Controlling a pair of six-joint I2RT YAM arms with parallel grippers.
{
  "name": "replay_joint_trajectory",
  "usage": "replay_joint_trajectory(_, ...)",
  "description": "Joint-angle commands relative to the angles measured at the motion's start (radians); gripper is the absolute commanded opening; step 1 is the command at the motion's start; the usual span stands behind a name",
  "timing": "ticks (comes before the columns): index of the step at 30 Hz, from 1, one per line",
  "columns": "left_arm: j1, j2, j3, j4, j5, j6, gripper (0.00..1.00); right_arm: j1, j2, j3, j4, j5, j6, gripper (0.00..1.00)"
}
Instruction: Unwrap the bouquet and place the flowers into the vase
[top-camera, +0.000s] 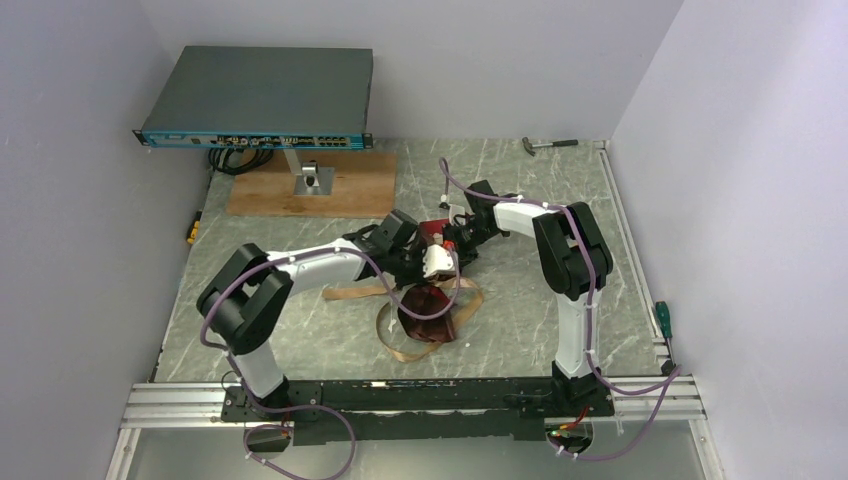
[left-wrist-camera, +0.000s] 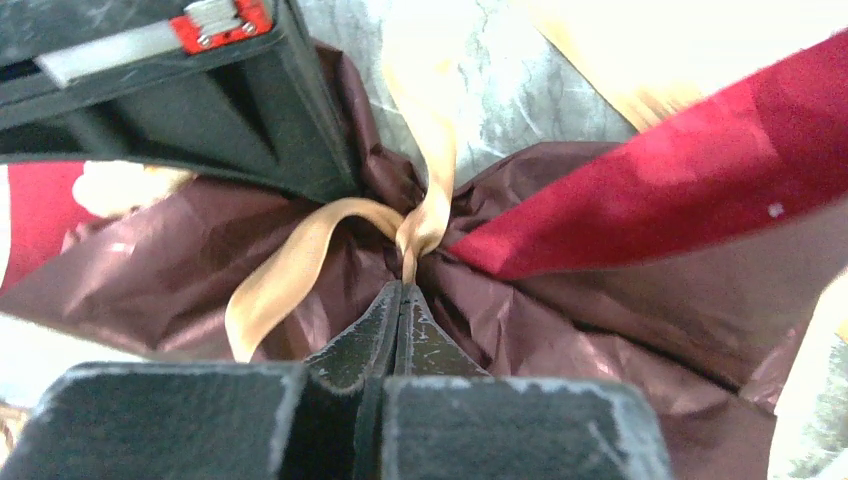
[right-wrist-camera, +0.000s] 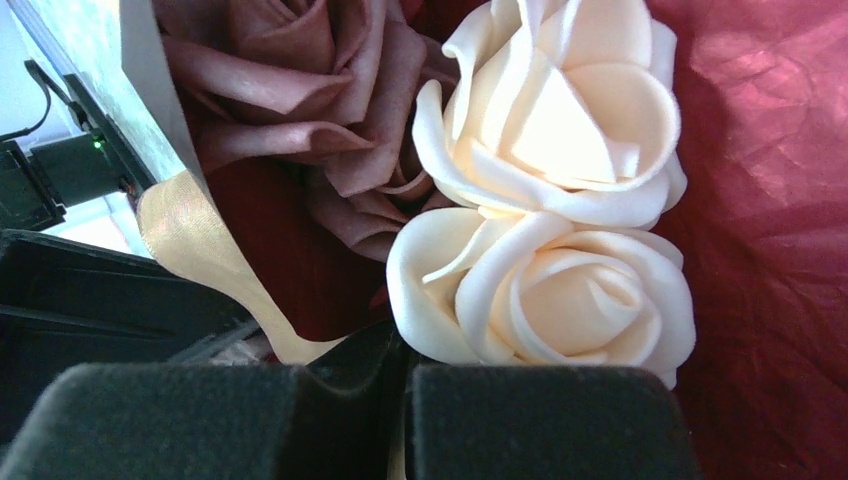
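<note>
The bouquet (top-camera: 428, 300) lies mid-table in dark red crinkled paper (left-wrist-camera: 620, 300), tied with tan ribbon (left-wrist-camera: 290, 265) that trails in loops (top-camera: 415, 345) toward the near edge. Both arms meet over it. In the left wrist view my left gripper (left-wrist-camera: 404, 290) is shut, its tips pinching the ribbon right at the knot. The right wrist view shows my right gripper (right-wrist-camera: 405, 345) shut just below the flowers: two cream roses (right-wrist-camera: 560, 300) and a dusky pink one (right-wrist-camera: 290, 80). A pale strip of ribbon (right-wrist-camera: 200, 250) runs down between its fingers. The vase is not in view.
A flat electronics box (top-camera: 258, 98) on a metal stand sits on a wooden board (top-camera: 350, 190) at the back left. A hammer (top-camera: 548, 145) lies at the back right, a green-handled screwdriver (top-camera: 662, 318) at the right edge, a yellow tool (top-camera: 192, 232) at the left edge.
</note>
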Motion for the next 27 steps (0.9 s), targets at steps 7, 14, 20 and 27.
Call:
replay_joint_trajectory(7, 0.041, -0.15, -0.098, 0.126, -0.059, -0.164, 0.0, 0.014, 0.067, -0.04, 0.001, 0.253, -0.094, 0.0)
replay_joint_trajectory(14, 0.024, -0.117, -0.045, 0.054, 0.058, -0.042, 0.12, 0.017, 0.064, -0.035, 0.0, 0.245, -0.091, 0.0)
replay_joint_trajectory(20, 0.007, -0.047, 0.005, 0.058, 0.081, -0.017, 0.3, 0.018, 0.063, -0.036, -0.002, 0.246, -0.105, 0.0)
replay_joint_trajectory(27, 0.0, 0.036, 0.018, 0.016, 0.083, 0.036, 0.38, 0.018, 0.067, -0.033, -0.003, 0.247, -0.105, 0.0)
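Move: The shut left fingertips are at a strand of the tan ribbon; its knot lies about 2 cm to the left hand's right, level fore and aft, and 2 cm lower. The right gripper's tips are roughly 3 cm ahead and 4 cm right of the left hand, the white flowers some 9 cm ahead and 3 cm right, the wrapping's stem end about 8 cm back and 1 cm left. From the right hand, the knot lies about 3 cm back and 1 cm left, a centimetre higher. With the fingers still shut on the ribbon strand, the left hand tugs it up and left away from the knot, rising about 2 cm and going nearly 2 cm left with a slight counter-clockwise turn, then opens to a bit over a third and comes back right by some 3 cm, sinking late by over 1 cm, so that the parted tips straddle the strand beside the knot. The right hand stays where it is, fingers shut, keeping its hold on the bouquet's wrapping on the flower side of the knot. ##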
